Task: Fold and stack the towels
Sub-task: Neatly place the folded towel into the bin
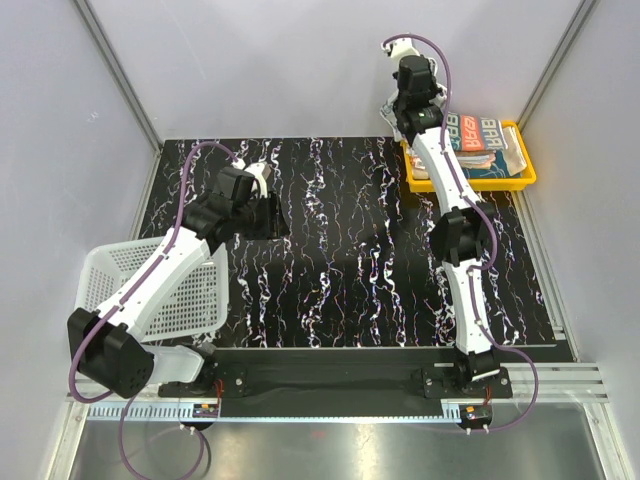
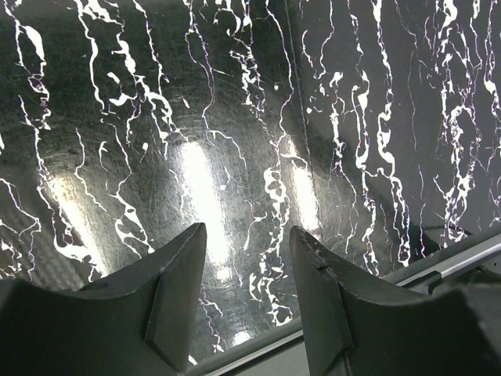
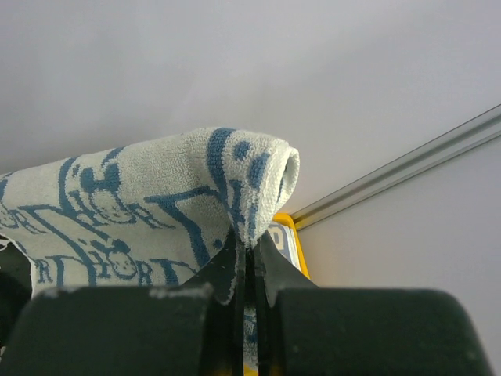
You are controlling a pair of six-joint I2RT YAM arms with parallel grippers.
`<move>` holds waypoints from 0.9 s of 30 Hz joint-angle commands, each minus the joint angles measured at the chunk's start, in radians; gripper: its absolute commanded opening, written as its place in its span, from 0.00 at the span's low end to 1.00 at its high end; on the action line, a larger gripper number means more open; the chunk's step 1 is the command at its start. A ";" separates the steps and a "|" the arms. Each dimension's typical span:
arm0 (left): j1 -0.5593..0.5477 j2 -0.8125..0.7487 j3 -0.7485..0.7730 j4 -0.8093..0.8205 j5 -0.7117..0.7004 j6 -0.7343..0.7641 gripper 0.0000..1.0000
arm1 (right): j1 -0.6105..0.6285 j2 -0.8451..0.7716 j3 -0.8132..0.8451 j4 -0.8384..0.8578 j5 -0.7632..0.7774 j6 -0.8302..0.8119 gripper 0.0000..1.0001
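My right gripper (image 3: 252, 249) is shut on a fold of a pale towel with blue lettering (image 3: 149, 207), which drapes over the fingers and off to the left. In the top view that gripper (image 1: 398, 112) is raised at the back, by the left end of the yellow tray (image 1: 524, 181). A small piece of the held towel (image 1: 384, 104) shows beside it. A stack of folded towels lies in the tray, with a teal-and-red lettered one (image 1: 482, 134) on top. My left gripper (image 2: 246, 235) hangs open over the black marbled mat (image 2: 235, 117) with nothing between its fingers; from above, the left gripper (image 1: 276, 216) is at mid-left.
A white mesh basket (image 1: 150, 290) stands upright at the left edge of the mat, under the left arm. The yellow tray's rim (image 3: 293, 235) shows just behind the right fingers. Grey walls with metal rails close in the back and sides.
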State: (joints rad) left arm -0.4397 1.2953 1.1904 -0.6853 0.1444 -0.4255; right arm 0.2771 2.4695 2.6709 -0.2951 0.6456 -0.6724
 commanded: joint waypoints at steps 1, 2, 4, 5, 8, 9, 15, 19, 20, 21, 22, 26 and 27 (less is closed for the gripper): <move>0.010 -0.016 -0.002 0.046 0.038 0.010 0.52 | -0.016 -0.098 0.012 0.068 0.035 -0.015 0.00; 0.009 -0.016 -0.002 0.047 0.041 0.008 0.52 | -0.018 -0.104 0.011 0.068 0.038 -0.015 0.00; 0.010 -0.016 -0.003 0.050 0.046 0.008 0.52 | -0.021 -0.115 0.006 0.067 0.039 -0.012 0.00; 0.013 -0.014 -0.003 0.050 0.050 0.007 0.52 | -0.024 -0.124 0.001 0.067 0.037 -0.006 0.00; 0.015 -0.014 -0.006 0.052 0.055 0.004 0.52 | -0.027 -0.136 -0.011 0.062 0.037 0.002 0.00; 0.016 -0.014 -0.008 0.053 0.055 0.004 0.52 | -0.029 -0.141 -0.020 0.062 0.037 0.005 0.00; 0.018 -0.013 -0.011 0.058 0.063 0.004 0.52 | -0.041 -0.152 -0.043 0.054 0.042 0.019 0.00; 0.018 -0.005 -0.012 0.058 0.076 0.002 0.52 | -0.053 -0.170 -0.062 0.054 0.045 0.023 0.00; 0.019 -0.004 -0.012 0.059 0.081 0.001 0.51 | -0.056 -0.172 -0.066 0.051 0.040 0.033 0.00; 0.018 -0.001 -0.014 0.059 0.084 -0.001 0.51 | -0.065 -0.173 -0.077 0.048 0.035 0.040 0.00; 0.019 -0.001 -0.014 0.061 0.086 0.001 0.51 | -0.073 -0.178 -0.083 0.045 0.031 0.049 0.00; 0.019 0.002 -0.017 0.064 0.093 0.001 0.51 | -0.107 -0.181 -0.108 0.013 -0.017 0.115 0.00; 0.019 0.002 -0.017 0.064 0.092 -0.001 0.51 | -0.122 -0.178 -0.120 0.013 -0.026 0.126 0.00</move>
State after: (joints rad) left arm -0.4255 1.2972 1.1816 -0.6682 0.2050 -0.4263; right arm 0.1947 2.3684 2.5622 -0.2878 0.6487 -0.6067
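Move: The right hand holds the folded towel high beyond the bin's left part: the yellow bin's middle lies about 9 cm to its right, 9 cm back and 27 cm below. In the bin, the towel stack lies some 10 cm right of the hand and 7 cm back, and the rolled towel at the bin's right end about 21 cm right and 9 cm back, both some 23 cm down. From the idle left hand, the bin is roughly 27 cm ahead, 53 cm right and 15 cm lower. Still pinching the folded towel, the right hand swings about 5 cm right towards mid-bin, first lifting roughly 3 cm. ##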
